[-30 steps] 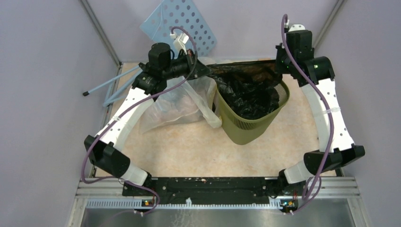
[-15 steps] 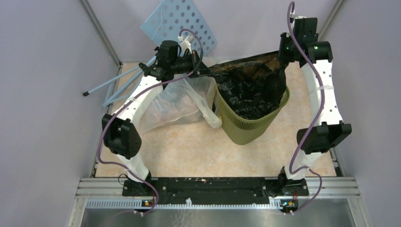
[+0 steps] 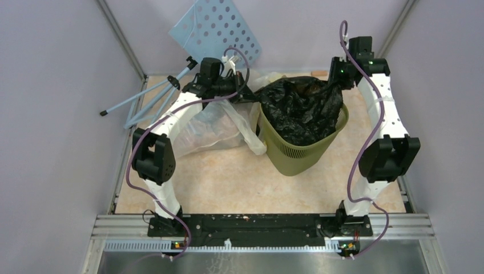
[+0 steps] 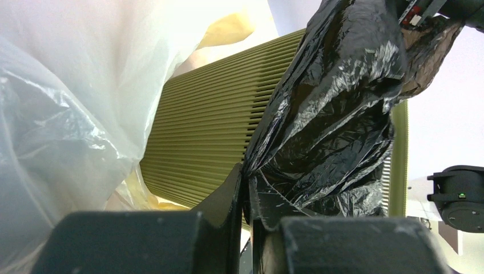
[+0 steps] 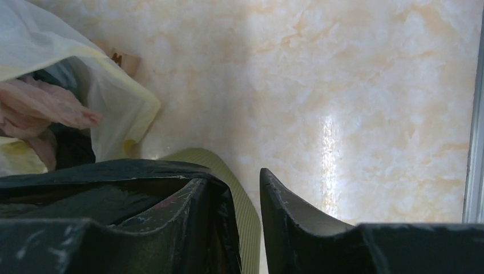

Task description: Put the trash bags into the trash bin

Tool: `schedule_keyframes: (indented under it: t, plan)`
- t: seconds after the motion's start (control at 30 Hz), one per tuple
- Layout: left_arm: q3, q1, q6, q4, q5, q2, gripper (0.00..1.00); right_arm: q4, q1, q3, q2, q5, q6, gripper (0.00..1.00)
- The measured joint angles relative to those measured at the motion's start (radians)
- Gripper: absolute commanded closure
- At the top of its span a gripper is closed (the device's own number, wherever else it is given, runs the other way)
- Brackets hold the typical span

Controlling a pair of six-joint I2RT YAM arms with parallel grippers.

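Observation:
The black trash bag (image 3: 302, 108) sits crumpled in the mouth of the olive-green trash bin (image 3: 297, 151), its film draped over the rim. My left gripper (image 3: 246, 96) is at the bin's left rim. In the left wrist view it (image 4: 248, 177) is shut on a pinch of the bag (image 4: 337, 114) beside the bin's mesh wall (image 4: 211, 131). My right gripper (image 3: 338, 80) is at the bin's far right rim. In the right wrist view it (image 5: 240, 178) is open, with the bin below the fingers and bag film (image 5: 114, 171) lying over the left finger.
A large clear-yellowish plastic bag (image 3: 211, 128) lies against the bin's left side, under my left arm. A pale blue perforated board (image 3: 217, 28) leans at the back wall, with its blue stand legs (image 3: 142, 97) at the far left. Bare marble tabletop (image 3: 228, 177) lies in front.
Both grippers came down and inward toward the bin's rim. The bag, stretched taut above the bin before, now hangs slack and lower over the bin's mouth.

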Motion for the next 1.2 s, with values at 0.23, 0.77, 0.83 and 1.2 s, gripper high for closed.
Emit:
schedule_keyframes:
  t: [0.23,0.77,0.83,1.2]
  plan:
    - [-0.104,0.000,-0.002,0.015,0.017,-0.003,0.88,-0.026,-0.074,-0.019,-0.027,-0.010,0.016,0.45]
    - [-0.202,-0.011,-0.024,0.089,0.041,-0.090,0.85,0.042,-0.097,-0.290,-0.364,-0.054,0.114,0.41]
    - [-0.211,-0.013,-0.024,0.094,0.041,-0.092,0.85,0.063,-0.101,-0.328,-0.383,-0.043,0.129,0.41]
    - [-0.265,-0.027,-0.050,0.147,0.074,-0.093,0.85,0.193,-0.151,-0.523,-0.458,-0.069,0.217,0.32]
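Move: The black trash bag already lines the bin, its edge at both hands. Its middle lies about 15 cm right and 4 cm back of the left hand, and 13 cm left and 11 cm back of the right, some 5 cm lower. The bin's middle is about 16 cm right, 6 cm back of the left hand, and 12 cm left, 14 cm back of the right, 13 cm down; the clear bag lies 17 cm to the left hand's left, 18 cm down. The black bag's far right edge, still hooked on the right hand's left finger, is drawn back along the bin's right rim: that hand edges right, arcs up and back about 9 cm, then sinks to its starting height, opening wider and turning slightly clockwise. At the left rim the nearly shut left hand goes back about 5 cm and down some 3 cm. ##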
